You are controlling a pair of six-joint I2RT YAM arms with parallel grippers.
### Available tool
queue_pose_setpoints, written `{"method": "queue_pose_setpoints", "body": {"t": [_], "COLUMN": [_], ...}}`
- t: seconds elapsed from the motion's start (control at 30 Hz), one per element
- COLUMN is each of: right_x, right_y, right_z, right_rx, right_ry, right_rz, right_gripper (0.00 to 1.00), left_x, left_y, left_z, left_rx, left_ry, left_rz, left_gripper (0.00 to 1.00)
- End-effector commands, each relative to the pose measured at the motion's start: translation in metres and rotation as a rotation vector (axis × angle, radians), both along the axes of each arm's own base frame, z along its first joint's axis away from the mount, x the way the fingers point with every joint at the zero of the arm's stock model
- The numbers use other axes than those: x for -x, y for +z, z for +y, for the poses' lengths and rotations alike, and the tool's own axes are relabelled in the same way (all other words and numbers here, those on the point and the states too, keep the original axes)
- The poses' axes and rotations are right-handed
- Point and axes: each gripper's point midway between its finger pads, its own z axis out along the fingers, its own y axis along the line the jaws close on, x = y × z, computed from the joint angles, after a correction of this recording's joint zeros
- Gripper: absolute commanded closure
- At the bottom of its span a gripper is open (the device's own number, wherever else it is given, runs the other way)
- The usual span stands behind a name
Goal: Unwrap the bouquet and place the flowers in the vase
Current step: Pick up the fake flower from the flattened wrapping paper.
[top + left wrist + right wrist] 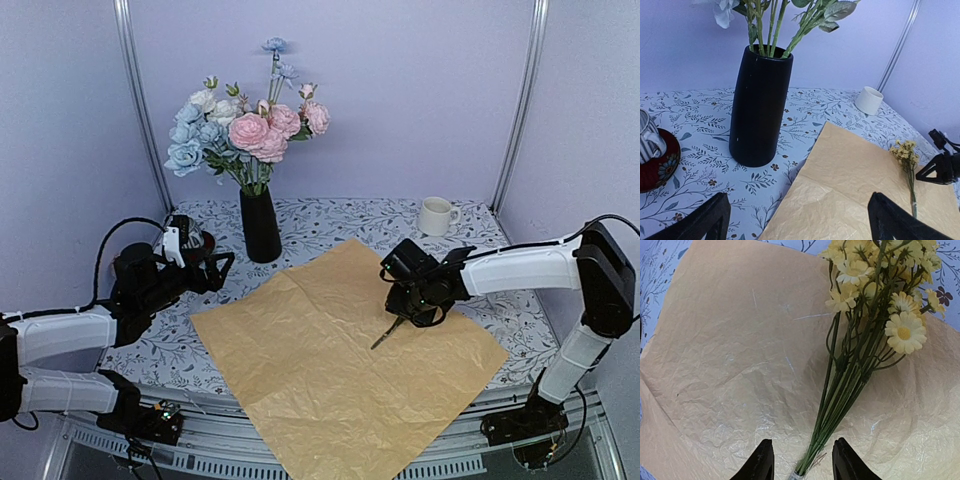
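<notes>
The black vase [260, 228] [760, 105] stands at the back left and holds pink, white and pale blue flowers [250, 130]. The bouquet's tan paper [330, 370] [860, 195] [735, 365] lies unfolded flat on the table. A sprig of small yellow flowers [383, 338] [907, 157] [850, 375] lies on it. My right gripper [400, 318] [802, 465] hangs over the sprig's stem end; its jaws straddle the stems with a gap on each side. My left gripper [215, 268] [800, 225] is wide open beside the vase, holding nothing.
A white mug [436, 215] [869, 100] stands at the back right. A striped grey-white cup on a red saucer [652, 150] sits left of the vase, behind my left gripper. The paper's front corner overhangs the near table edge [480, 400].
</notes>
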Motion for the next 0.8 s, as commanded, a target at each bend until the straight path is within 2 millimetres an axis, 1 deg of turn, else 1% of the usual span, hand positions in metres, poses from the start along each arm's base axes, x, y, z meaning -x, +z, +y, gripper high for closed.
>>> {"method": "queue_pose_setpoints", "body": {"t": [0.0, 0.03, 0.13, 0.37, 0.53, 0.63, 0.77], "right_x": [-0.007, -0.007, -0.01, -0.012, -0.011, -0.011, -0.013], "right_y": [-0.011, -0.016, -0.023, -0.034, -0.04, -0.041, -0.039], "right_z": [-0.008, -0.01, -0.012, -0.019, -0.018, -0.018, -0.015], "right_rx": [0.087, 0.103, 0.121, 0.157, 0.162, 0.157, 0.137], "right_ry": [-0.037, -0.04, -0.046, -0.055, -0.05, -0.05, -0.032], "right_rz": [0.028, 0.037, 0.052, 0.079, 0.092, 0.092, 0.087], "right_gripper": [0.58, 0.58, 0.58, 0.58, 0.62, 0.68, 0.84], "left_x": [-0.002, -0.002, -0.001, -0.001, -0.002, -0.003, -0.004], "left_y": [0.013, 0.013, 0.014, 0.016, 0.016, 0.015, 0.015], "left_z": [0.0, 0.0, 0.001, 0.001, -0.001, -0.002, -0.003], "left_rx": [-0.004, -0.004, -0.007, -0.004, 0.001, 0.005, 0.007], "left_ry": [-0.005, -0.005, -0.004, -0.006, -0.012, -0.016, -0.02], "left_rz": [-0.034, -0.033, -0.037, -0.04, -0.036, -0.03, -0.028], "left_gripper": [0.02, 0.02, 0.02, 0.02, 0.02, 0.02, 0.02]}}
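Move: The fake flower lies on the paper with its stems nearly under the right hand, about 1 cm ahead, 2 cm right and 5 cm below; its yellow blooms are some 8 cm ahead and 7 cm right of that hand. The mug stands about 27 cm ahead and 5 cm right, the vase some 19 cm ahead and 27 cm left. From the left hand the flower is about level, 29 cm right and 18 cm below. The right hand sinks about 4 cm, easing 2 cm right, and partly closes its fingers around the flower's stems. ##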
